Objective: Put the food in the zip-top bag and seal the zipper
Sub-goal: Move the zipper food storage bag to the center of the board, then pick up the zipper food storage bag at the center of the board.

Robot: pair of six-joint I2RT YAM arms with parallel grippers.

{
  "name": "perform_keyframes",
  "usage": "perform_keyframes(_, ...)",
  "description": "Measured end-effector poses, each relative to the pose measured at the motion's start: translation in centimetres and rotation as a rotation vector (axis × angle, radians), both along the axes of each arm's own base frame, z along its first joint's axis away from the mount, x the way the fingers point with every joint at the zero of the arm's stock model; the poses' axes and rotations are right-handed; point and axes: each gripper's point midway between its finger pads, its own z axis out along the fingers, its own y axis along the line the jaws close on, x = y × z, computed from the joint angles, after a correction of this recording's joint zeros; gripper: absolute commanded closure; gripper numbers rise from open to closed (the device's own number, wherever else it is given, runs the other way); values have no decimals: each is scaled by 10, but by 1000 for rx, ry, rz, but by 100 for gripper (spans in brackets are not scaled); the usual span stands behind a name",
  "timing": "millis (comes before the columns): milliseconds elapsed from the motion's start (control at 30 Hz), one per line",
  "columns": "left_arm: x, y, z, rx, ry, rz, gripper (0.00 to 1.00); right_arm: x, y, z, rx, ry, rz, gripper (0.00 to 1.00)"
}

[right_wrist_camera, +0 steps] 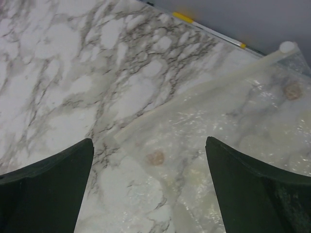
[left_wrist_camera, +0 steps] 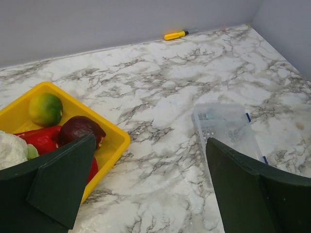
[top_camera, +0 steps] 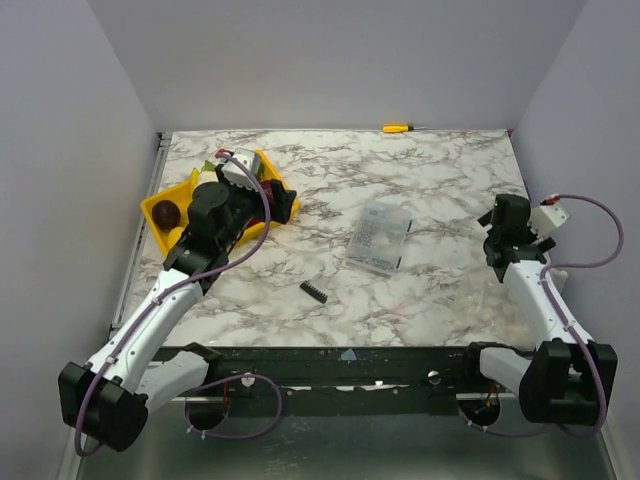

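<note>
The food lies in a yellow tray (top_camera: pixel 160 225) at the table's left. In the left wrist view I see a green-yellow fruit (left_wrist_camera: pixel 44 108), a dark purple piece (left_wrist_camera: pixel 80 128), a red piece (left_wrist_camera: pixel 38 138) and the white cauliflower (left_wrist_camera: pixel 10 151). The clear plastic case (top_camera: pixel 380 238) lies flat mid-table, also the case (left_wrist_camera: pixel 226 127) from the left wrist. My left gripper (top_camera: pixel 283 207) hangs open over the tray's right edge, its jaws (left_wrist_camera: pixel 150 182) empty. My right gripper (top_camera: pixel 495 238) stands open near the right edge, its fingers (right_wrist_camera: pixel 148 187) holding nothing.
A yellow screwdriver (top_camera: pixel 397 128) lies against the back wall. A small black object (top_camera: pixel 314 291) sits in front of the case. Under the right gripper a clear film sheet (right_wrist_camera: pixel 228 136) with a pale rod (right_wrist_camera: pixel 252 65) along its edge covers the marble. Grey walls enclose three sides.
</note>
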Motion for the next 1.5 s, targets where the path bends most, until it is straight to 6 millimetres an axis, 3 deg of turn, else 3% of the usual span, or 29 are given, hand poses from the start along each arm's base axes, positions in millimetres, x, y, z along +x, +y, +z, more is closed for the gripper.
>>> perform_keyframes(167, -6, -18, -5, -1, 20, -72, 1, -29, -32, -33, 83, 60, -125, 0)
perform_keyframes(300, -5, -28, -9, -4, 46, -111, 1, -44, -34, -56, 138, 111, -149, 0)
perform_keyframes(400, -6, -33, -9, -17, 60, -130, 1, -44, -25, -72, 190, 158, -113, 1)
perform_keyframes(533, -10, -39, -5, -41, 68, -168, 1, -36, 6, -94, 293, 182, 56, 0)
perform_keyframes(667, -13, -45, 2, -62, 68, -197, 1, -29, 58, -107, 390, 167, 305, 0)
perform_keyframes(833, -15, -48, 1, -76, 83, -213, 1, -4, 122, -88, 428, 101, 621, 1)
perform_keyframes(967, -15, -49, 0, -79, 88, -219, 1, 14, 145, -67, 414, 87, 725, 1)
perform_keyframes(1033, -15, -49, 0, -82, 90, -220, 2, 23, 137, -51, 384, 76, 664, 0)
perform_keyframes(1200, -17, -51, 0, -92, 98, -230, 2, 54, 89, -8, 369, 69, 261, 0)
perform_keyframes(1267, -18, -52, 0, -96, 101, -233, 1, 67, 74, 0, 373, 85, 122, 0)
perform_keyframes(1333, -18, -52, 0, -99, 103, -236, 1, 77, 65, -1, 378, 115, 13, 0)
perform_keyframes(1500, -19, -53, 0, -107, 111, -238, 2, 88, 52, -39, 383, 316, -229, 0)
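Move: The zip-top bag lies flat by the right wall, its middle roughly 5 cm right of the right hand, 10 cm back and 14 cm below. The parts box stands about 28 cm left of that hand and 3 cm ahead, and the small black spring strip some 44 cm left and 11 cm back, both at table height. From the left hand the bag's middle is about 54 cm right, 12 cm back and far below. With its fingers wide open throughout, the right hand sinks about 10 cm, easing back and slightly right onto the bag, then sweeps low to the left by some 17 cm towards the parts box, wrist turning counter-clockwise, dragging the bag along without closing on it. It then lifts clear and reaches forward while swinging back right and turning clockwise, finally dipping with the fingers tipping down ahead of the bag's zipper, as the open left hand drifts about 5 cm to the right. ##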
